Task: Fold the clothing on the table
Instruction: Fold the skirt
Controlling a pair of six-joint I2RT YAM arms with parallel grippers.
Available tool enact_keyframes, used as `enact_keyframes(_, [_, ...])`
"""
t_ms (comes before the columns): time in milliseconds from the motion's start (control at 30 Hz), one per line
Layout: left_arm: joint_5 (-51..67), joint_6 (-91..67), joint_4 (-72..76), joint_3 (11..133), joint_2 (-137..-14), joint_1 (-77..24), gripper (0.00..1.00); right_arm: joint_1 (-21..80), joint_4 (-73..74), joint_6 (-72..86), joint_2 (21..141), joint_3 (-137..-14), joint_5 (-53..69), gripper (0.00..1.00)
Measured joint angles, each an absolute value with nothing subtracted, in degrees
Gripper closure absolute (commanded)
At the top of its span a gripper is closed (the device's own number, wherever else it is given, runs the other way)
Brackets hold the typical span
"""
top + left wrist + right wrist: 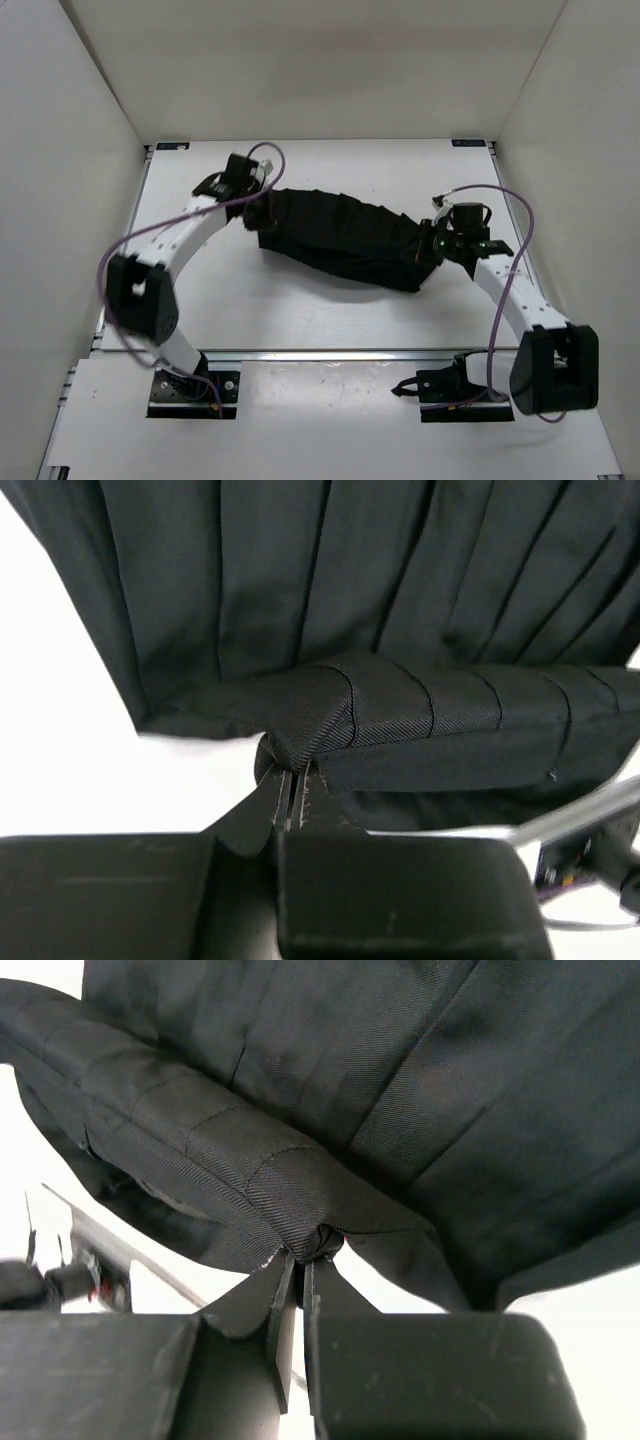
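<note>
The clothing (340,240) is a black pleated garment stretched across the middle of the white table (300,310), running from upper left to lower right. My left gripper (262,205) is shut on its left end; in the left wrist view the jaws pinch a corner of the waistband (320,715) at the gripper (287,780). My right gripper (432,245) is shut on the right end, its jaws pinching a bunched corner of the band (300,1195) at the gripper (305,1260). The clothing (420,1090) hangs pleated beyond each grip, lifted off the table there.
White walls (70,200) enclose the table on the left, back and right. A metal rail (330,353) runs along the front edge, with the arm bases (190,390) in front of it. Purple cables (505,205) loop over both arms.
</note>
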State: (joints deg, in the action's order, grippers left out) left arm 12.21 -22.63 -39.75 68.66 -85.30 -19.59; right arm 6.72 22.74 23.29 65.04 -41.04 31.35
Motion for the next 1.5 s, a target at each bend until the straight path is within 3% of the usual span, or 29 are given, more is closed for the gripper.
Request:
enact_keyframes(233, [12.45, -19.92, -44.82, 108.57, -118.67, -19.07, 1.00, 2.28, 20.93, 18.81, 81.28, -60.51, 29.63, 1.00])
enact_keyframes(367, [12.71, -19.97, -46.30, 119.83, -124.46, -17.69, 1.00, 2.26, 23.05, 15.79, 89.58, -76.66, 28.01, 1.00])
enact_keyframes(533, [12.75, -19.49, -43.44, 124.01, -120.51, -16.80, 1.00, 2.15, 24.12, 13.04, 94.28, -93.43, 26.46, 1.00])
enact_keyframes(700, [12.99, -18.48, -36.03, 109.30, -104.03, -16.84, 1.00, 1.85, 21.15, 11.51, 86.91, -87.92, 26.76, 1.00])
enact_keyframes(833, [11.66, -17.67, -33.15, 82.76, -84.40, -20.53, 1.00, 1.85, 22.55, 11.25, 76.38, -68.90, 29.08, 1.00])
enact_keyframes(967, [8.73, -19.97, -40.66, 60.14, -66.96, -26.74, 1.00, 9.56, 33.98, 12.64, 63.81, -51.90, 24.56, 1.00])
enact_keyframes(1100, [11.09, -22.96, -45.30, 53.56, -57.32, -21.30, 1.00, 13.67, 36.99, 15.90, 56.47, -48.27, 28.67, 1.00])
enact_keyframes(1233, [13.08, -22.17, -39.53, 55.33, -64.03, -18.63, 1.00, 10.55, 30.55, 16.95, 62.35, -48.14, 32.08, 1.00])
enact_keyframes(1500, [13.76, -21.71, -30.87, 62.50, -98.74, -15.40, 1.00, 9.19, 21.39, 17.69, 88.29, -52.10, 31.92, 1.00])
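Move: Both hands hold the skirt's waistband up between them, with the loose part slung ahead of and below it. Its middle is some 3 cm ahead, 19 cm right and 7 cm below the left hand, about 8 cm ahead, 20 cm left and 6 cm below the right. The bare table patch to be covered centres roughly 9 cm back, 16 cm right and 14 cm below the left hand, and some 4 cm back, 22 cm left and 12 cm below the right. Keeping their pinch on the two ends of the waistband, both hands fling the skirt forward together about 20 cm while sweeping up, the left some 15 cm and the right 20 cm, fingers tipping outward about 25 to 30 degrees. They then whip back nearly 30 cm on the left and 25 cm on the right while dropping most of that height, and finally ease forward again some 8 to 10 cm as they lower the waistband towards the table, the fingers tipping back down. ##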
